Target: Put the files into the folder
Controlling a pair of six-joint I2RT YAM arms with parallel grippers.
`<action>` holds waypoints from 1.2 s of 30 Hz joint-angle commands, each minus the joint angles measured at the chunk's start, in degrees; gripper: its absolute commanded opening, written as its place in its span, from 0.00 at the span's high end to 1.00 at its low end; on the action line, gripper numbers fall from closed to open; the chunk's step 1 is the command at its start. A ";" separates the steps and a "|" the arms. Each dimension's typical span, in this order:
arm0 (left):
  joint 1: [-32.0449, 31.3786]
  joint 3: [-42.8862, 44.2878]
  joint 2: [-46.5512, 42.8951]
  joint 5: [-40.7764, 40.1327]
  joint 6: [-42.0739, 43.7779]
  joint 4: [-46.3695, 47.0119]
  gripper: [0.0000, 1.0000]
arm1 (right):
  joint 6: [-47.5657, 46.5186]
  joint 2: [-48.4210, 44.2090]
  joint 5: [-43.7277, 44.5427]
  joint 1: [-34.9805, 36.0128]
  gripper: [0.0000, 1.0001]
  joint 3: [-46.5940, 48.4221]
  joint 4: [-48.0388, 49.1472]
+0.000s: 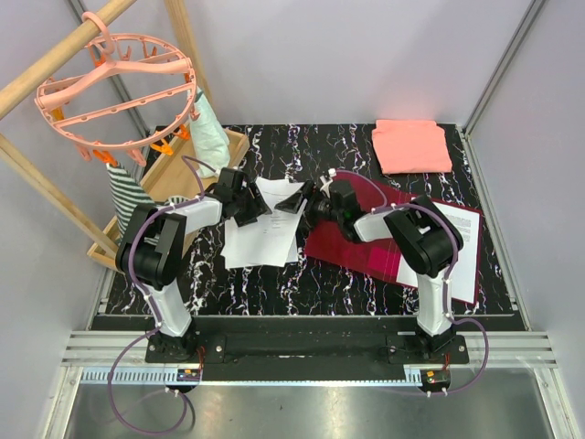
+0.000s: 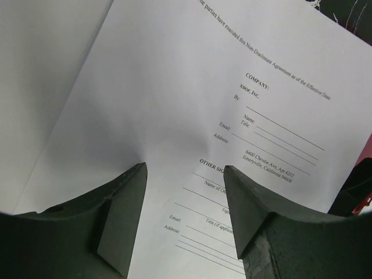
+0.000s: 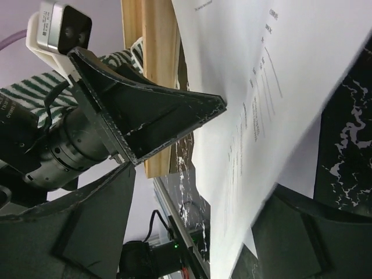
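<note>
The files (image 1: 265, 233) are white printed sheets lying left of centre, with one sheet lifted at its right edge. My left gripper (image 1: 259, 208) hovers over them; in the left wrist view its open jaws (image 2: 186, 168) frame the signature page (image 2: 192, 87). My right gripper (image 1: 297, 206) reaches in from the right. In the right wrist view its jaws (image 3: 200, 180) stand wide, and the raised sheet (image 3: 273, 116) runs between them and rests against the right finger. The dark red folder (image 1: 361, 247) lies flat under the right arm, with more white paper (image 1: 466, 247) on its right side.
A folded salmon-pink cloth (image 1: 411, 146) lies at the back right. A wooden tray (image 1: 174, 178) with striped fabric sits at the back left, under a pink round hanger (image 1: 119, 87) on a wooden pole. Grey walls enclose the black marble table (image 1: 274, 283).
</note>
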 commanded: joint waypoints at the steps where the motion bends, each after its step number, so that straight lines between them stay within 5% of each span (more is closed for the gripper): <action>1: -0.22 -1.64 -1.22 1.27 0.53 -1.87 0.38 | -6.07 -3.90 3.78 0.69 0.26 2.89 -3.44; 4: -0.22 -1.72 -4.20 0.83 2.19 -2.92 0.34 | -14.87 -1.71 5.91 0.69 0.51 8.77 -12.76; 5: -0.22 -1.81 -5.43 0.39 2.72 -3.18 0.33 | -17.32 -1.35 5.91 0.69 0.71 9.92 -14.96; 8: -0.30 -2.51 -11.58 -0.23 5.01 -4.15 0.27 | -23.55 -1.09 7.74 0.78 1.00 15.54 -25.55; 15: -5.39 -1.29 -22.31 3.63 11.16 -5.73 0.19 | -39.04 -9.41 13.37 -0.71 1.00 28.73 -58.18; 20: -9.87 3.62 -16.18 10.75 10.11 -5.12 0.18 | -45.19 -22.77 21.01 -9.12 1.00 23.31 -75.85; 27: -14.80 15.93 1.92 19.29 11.69 -8.02 0.18 | -53.37 -43.16 24.87 -19.34 1.00 18.37 -86.77; 36: -16.47 24.91 14.59 20.59 13.11 -11.80 0.19 | -56.80 -49.08 27.09 -20.41 1.00 24.17 -92.67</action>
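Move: Between the right hand's open fingers runs the raised right edge of the top file, whose middle lies about 7 cm left, 5 cm back and 5 cm below; the lower file is under it, about 8 cm left and 7 cm back. The folder's left cover has its middle some 18 cm right and 5 cm back of the right hand. That cover lies roughly 25 cm right and 3 cm back of the left hand, and the wooden tray's middle 23 cm to its left. Pinching the top file by its raised right edge, the right hand shuts while edging about 5 cm forward, then carries it up and nearly 30 cm right over the folder, drawing back some 10 cm and swinging its fingers downward. The left hand opens wider, rises off the papers, then arcs right and down to the folder's left edge, turning about 35 degrees clockwise. ##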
